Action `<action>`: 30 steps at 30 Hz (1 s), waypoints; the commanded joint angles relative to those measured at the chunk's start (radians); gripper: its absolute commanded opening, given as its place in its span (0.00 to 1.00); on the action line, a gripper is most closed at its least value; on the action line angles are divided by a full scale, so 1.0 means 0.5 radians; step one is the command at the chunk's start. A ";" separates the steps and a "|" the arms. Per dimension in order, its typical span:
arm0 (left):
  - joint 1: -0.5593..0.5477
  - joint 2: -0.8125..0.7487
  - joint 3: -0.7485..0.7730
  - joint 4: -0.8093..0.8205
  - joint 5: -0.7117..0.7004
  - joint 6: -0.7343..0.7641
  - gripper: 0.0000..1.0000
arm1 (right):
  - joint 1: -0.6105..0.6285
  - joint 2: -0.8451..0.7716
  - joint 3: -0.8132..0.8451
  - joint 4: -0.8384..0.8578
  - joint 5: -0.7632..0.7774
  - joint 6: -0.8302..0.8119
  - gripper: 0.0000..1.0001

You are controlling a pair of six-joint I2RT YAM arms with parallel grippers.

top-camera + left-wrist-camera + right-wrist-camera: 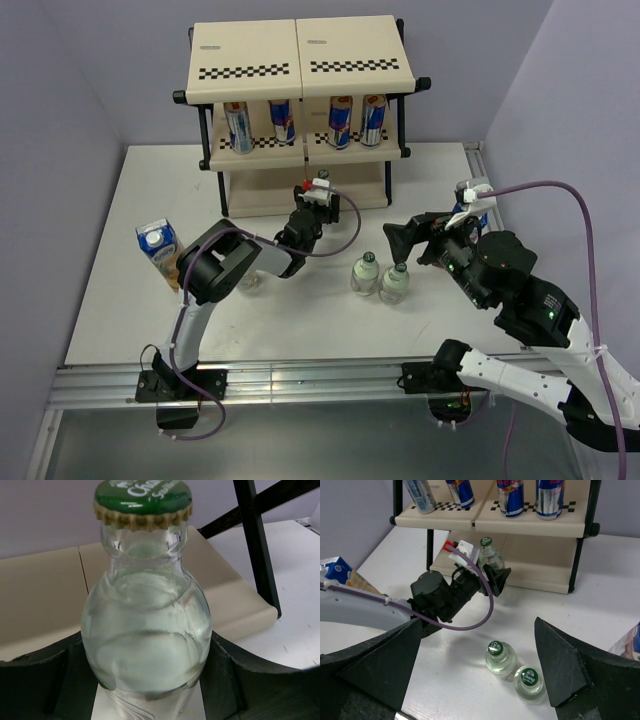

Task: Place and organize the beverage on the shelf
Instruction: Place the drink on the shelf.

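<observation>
The shelf (300, 65) stands at the back of the table. Several slim cans (239, 126) stand on its middle tier (530, 524). My left gripper (318, 192) is shut on a clear green-capped bottle (145, 625), upright just in front of the lowest tier (40, 595); the right wrist view shows this bottle (490, 556) too. Two more bottles (365, 272) (396, 284) stand side by side mid-table. My right gripper (475, 670) hangs open above and just behind them (500, 659), holding nothing. A blue-topped carton (158, 247) stands at the left.
Another carton (474, 203) stands at the right, partly hidden behind my right arm. Something of clear glass (249, 283) shows under my left arm's elbow. The shelf's black frame post (255, 545) rises just right of the held bottle.
</observation>
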 commanded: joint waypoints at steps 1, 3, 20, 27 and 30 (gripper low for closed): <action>0.024 -0.042 0.178 0.568 0.073 -0.030 0.00 | -0.006 -0.030 -0.029 0.126 -0.058 -0.007 1.00; 0.034 -0.008 0.237 0.525 0.070 -0.033 0.00 | -0.009 -0.039 -0.039 0.138 -0.058 -0.010 1.00; 0.089 0.207 0.562 0.396 0.076 0.004 0.00 | -0.006 -0.104 -0.066 0.172 -0.236 -0.007 1.00; 0.126 0.289 0.651 0.365 0.092 0.004 0.00 | -0.009 -0.119 -0.082 0.212 -0.313 0.005 1.00; 0.132 0.323 0.697 0.353 0.079 0.031 0.00 | -0.009 -0.122 -0.097 0.236 -0.347 0.005 1.00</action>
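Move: The green-capped glass bottle, already held upright in the left hand, is bound for the lower shelf, right of its seam: that spot lies some 8 cm ahead of this hand, about 1 cm right and 8 cm below. A Red Bull can on the board above stands about 8 cm ahead, 4 cm right and 20 cm up; the nearer table bottle is about 16 cm back and 12 cm right. From the right hand, the shelf spot is roughly 33 cm ahead, 14 cm left and 32 cm lower. The bottle is carried about 5.5 cm forward, nearly level, over the lower board and in under the can shelf; the left hand drifts a centimetre right early on and keeps its grip around the body. The empty right hand, still wide open, eases about 2.5 cm back and left, turning slightly counter-clockwise. ##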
